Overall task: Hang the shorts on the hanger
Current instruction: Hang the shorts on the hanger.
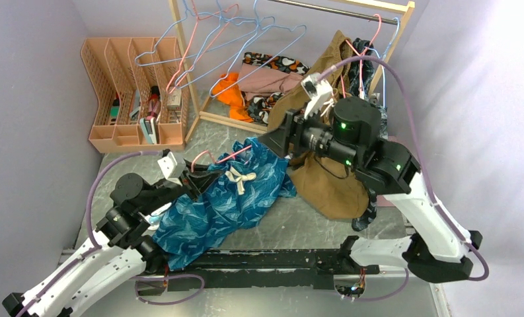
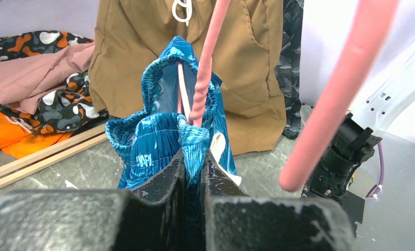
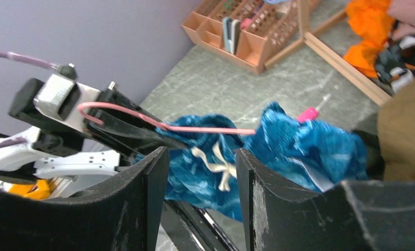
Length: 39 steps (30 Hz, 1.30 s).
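The teal leaf-print shorts (image 1: 226, 198) hang from my left gripper above the table between the arms, cream drawstring (image 1: 240, 178) on top. The pink hanger (image 1: 236, 155) runs through the raised waistband, its hook toward the left arm. My left gripper (image 1: 203, 181) is shut on a fold of the waistband; in the left wrist view teal fabric (image 2: 153, 146) sits pinched between the jaws of the gripper (image 2: 194, 162), with the hanger (image 2: 208, 68) rising just behind. My right gripper (image 1: 279, 137) hovers open above the shorts' right side. In the right wrist view the gripper (image 3: 202, 157) holds nothing, and the shorts (image 3: 310, 146) and hanger (image 3: 194, 128) lie beyond.
Tan-brown shorts (image 1: 332, 178) hang under the right arm on the wooden rack (image 1: 186, 66). Light-blue hangers (image 1: 259, 33) hang on the rail. A pile of clothes (image 1: 259, 82) lies on the rack base. A pink desk organizer (image 1: 137, 92) stands back left.
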Tool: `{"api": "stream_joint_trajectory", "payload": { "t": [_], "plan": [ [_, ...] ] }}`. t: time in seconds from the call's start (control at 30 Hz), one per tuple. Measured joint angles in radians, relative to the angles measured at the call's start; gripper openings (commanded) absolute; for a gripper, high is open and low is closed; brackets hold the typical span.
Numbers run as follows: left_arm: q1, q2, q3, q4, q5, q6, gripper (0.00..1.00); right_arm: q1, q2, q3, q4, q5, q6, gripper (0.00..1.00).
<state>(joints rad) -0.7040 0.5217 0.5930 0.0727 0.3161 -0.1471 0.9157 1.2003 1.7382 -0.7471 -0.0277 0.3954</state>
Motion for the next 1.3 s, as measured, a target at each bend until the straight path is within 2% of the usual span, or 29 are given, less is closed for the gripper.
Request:
{"api": "stream_joint_trajectory", "payload": {
  "t": [0.17,0.3,0.57,0.87,1.03,1.3],
  "plan": [
    [0.0,0.008,-0.016,0.028,-0.01,0.0,0.07,0.0,-0.064,-0.119,-0.033,0.051,0.013,0.53],
    [0.0,0.022,-0.035,0.047,-0.018,-0.002,0.07,0.0,-0.019,-0.191,-0.042,0.09,0.032,0.54],
    [0.0,0.032,-0.048,0.066,-0.034,-0.007,0.07,0.0,0.043,-0.242,-0.009,0.176,0.053,0.54],
    [0.0,0.032,-0.048,0.064,-0.037,-0.006,0.07,0.0,0.087,-0.253,0.08,0.195,0.065,0.52],
    [0.0,0.031,-0.048,0.059,-0.042,0.002,0.07,0.0,0.137,-0.253,0.092,0.189,0.071,0.4],
    [0.0,0.02,-0.048,0.05,-0.047,0.009,0.07,0.0,0.154,-0.254,0.088,0.2,0.073,0.04]
  ]
}}
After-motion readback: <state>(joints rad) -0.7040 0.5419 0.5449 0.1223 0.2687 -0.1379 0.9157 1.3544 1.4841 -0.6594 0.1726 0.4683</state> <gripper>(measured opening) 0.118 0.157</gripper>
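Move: The shorts' waistband edge, where the hanger's right arm enters it, lies about 13 cm below the right hand, some 5 cm ahead and 3 cm to its left. The white drawstring hangs roughly 7 cm nearer the base than that edge, 3 cm to its left and 6 cm lower; the hanger's hook is about 1 cm ahead of the right hand, 19 cm to its left and 10 cm below. From the left hand, that edge is about 8 cm ahead, 12 cm right and 1 cm higher. With its empty fingers about half open, the right hand first sinks some 12 cm beside the shorts, then reaches forward and left while sinking a little more (about 6 cm forward overall), its fingertips tipping down about 20 degrees, to close nearly shut on the waistband edge by the hanger's right arm. The left hand keeps its pinch on the waistband's other side with the hanger in it, easing down and forward by only 1 to 2 cm. ##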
